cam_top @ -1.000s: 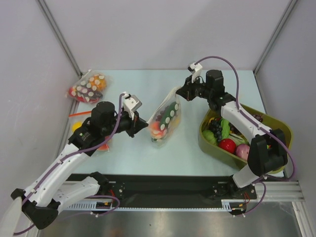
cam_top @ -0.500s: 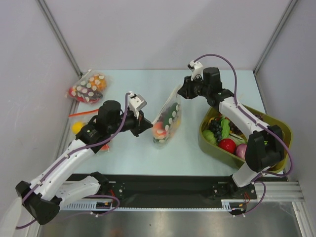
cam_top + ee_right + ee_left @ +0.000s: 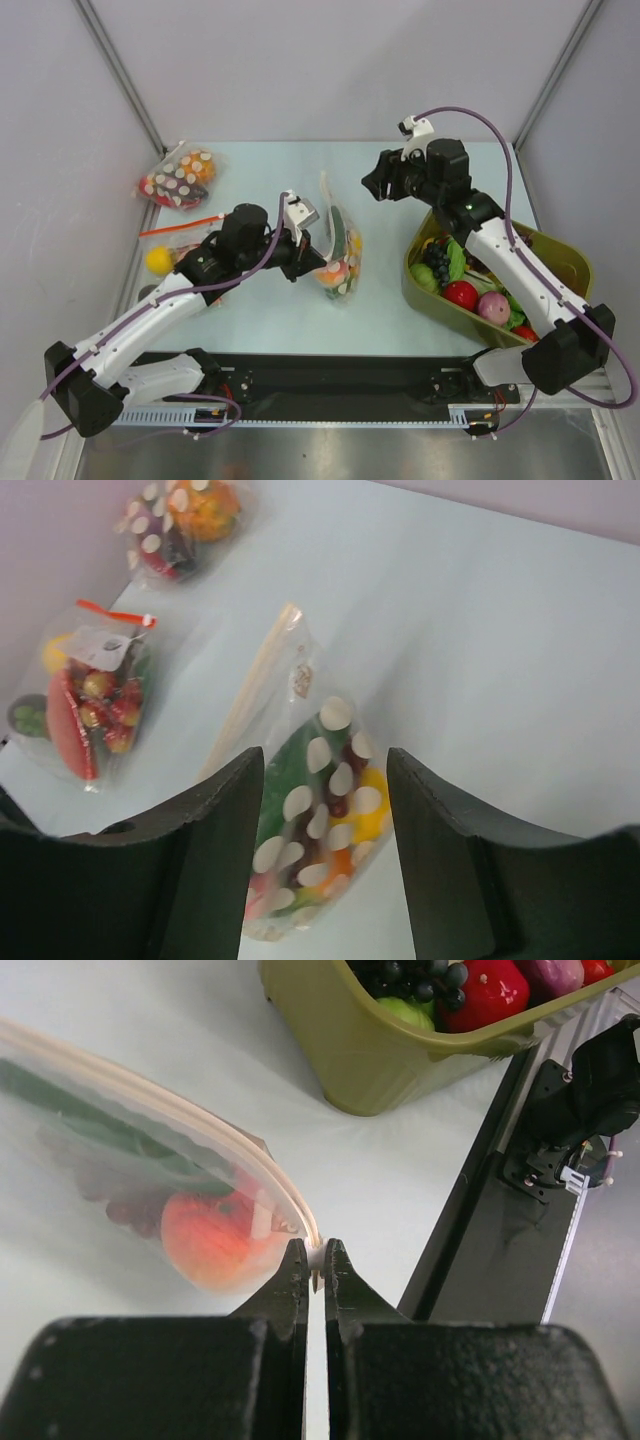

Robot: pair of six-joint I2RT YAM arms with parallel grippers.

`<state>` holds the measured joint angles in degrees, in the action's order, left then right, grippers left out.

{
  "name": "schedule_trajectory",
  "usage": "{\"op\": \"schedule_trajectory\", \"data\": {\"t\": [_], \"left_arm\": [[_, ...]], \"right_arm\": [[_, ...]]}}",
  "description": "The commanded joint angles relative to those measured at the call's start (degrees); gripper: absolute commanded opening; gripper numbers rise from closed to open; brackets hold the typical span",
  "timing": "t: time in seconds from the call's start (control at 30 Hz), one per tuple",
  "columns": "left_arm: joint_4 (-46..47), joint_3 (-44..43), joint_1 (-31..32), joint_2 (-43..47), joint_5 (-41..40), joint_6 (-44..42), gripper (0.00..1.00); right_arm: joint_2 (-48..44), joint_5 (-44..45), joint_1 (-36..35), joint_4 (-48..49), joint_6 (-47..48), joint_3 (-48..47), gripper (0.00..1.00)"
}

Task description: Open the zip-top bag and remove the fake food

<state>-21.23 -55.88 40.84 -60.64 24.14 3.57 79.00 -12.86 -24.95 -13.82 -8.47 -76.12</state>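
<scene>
The zip-top bag (image 3: 341,252) is a clear pouch with white dots, standing on its edge in mid-table. Through its wall (image 3: 322,825) I see the fake food: a pink-orange peach (image 3: 212,1240), a green piece (image 3: 288,765), something yellow and dark purple grapes. My left gripper (image 3: 306,246) is shut on the end of the bag's zip strip (image 3: 318,1252), pinching a small white piece there. My right gripper (image 3: 380,182) hangs open behind and to the right of the bag, holding nothing. In the right wrist view the bag lies below its spread fingers (image 3: 228,820).
An olive basket (image 3: 566,246) full of plastic fruit stands at the right, its wall (image 3: 400,1055) close to the bag. A dotted bag showing red and orange (image 3: 180,178) lies at the back left. A clear bag with an orange-red strip (image 3: 92,695) lies under my left arm.
My right gripper has opened, let go of the bag's top and drawn back to the right. My left gripper has carried its end of the zip strip rightwards, and the bag shifted with it.
</scene>
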Motion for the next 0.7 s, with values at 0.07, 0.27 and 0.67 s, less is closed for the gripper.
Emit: {"op": "schedule_trajectory", "data": {"t": [0.07, 0.27, 0.67], "left_arm": [[3.9, -2.1, 1.4, 0.0, -0.7, 0.5, 0.0], [3.6, -2.1, 1.6, 0.0, -0.8, 0.1, 0.0], [3.1, -2.0, 1.7, 0.5, -1.4, -0.4, 0.0]], "right_arm": [[-2.5, 2.0, -5.2, -1.5, -4.3, 1.8, 0.58], [-0.5, -2.2, -9.4, -2.8, -4.5, 1.7, 0.56], [4.5, -7.7, -13.3, -7.6, -1.7, -2.1, 0.53]]}}
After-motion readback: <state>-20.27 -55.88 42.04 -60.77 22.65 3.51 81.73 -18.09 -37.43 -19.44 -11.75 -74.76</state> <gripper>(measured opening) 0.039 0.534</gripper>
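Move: Behind and below the right hand lies the partly propped-up food bag: its middle is some 8 cm back, 6 cm to the left and 15 cm lower. From the same hand, the green bin's middle is about 16 cm back, 28 cm right and 16 cm lower, and the orange-zip bag about 6 cm back, 42 cm left and 20 cm lower. The left hand already pinches the near end of the food bag's rim; the bag's middle is about 10 cm ahead, 4 cm right and 8 cm below it. Swinging left and back, then sinking about 5 cm as it goes, the right hand travels roughly 12 cm to come in over the food bag beside the left gripper. Its wrist turns about 15 degrees counter-clockwise and tips the fingers downward by some 10, the fingers staying about half open. The left hand stays put with its shut pinch on the rim. ##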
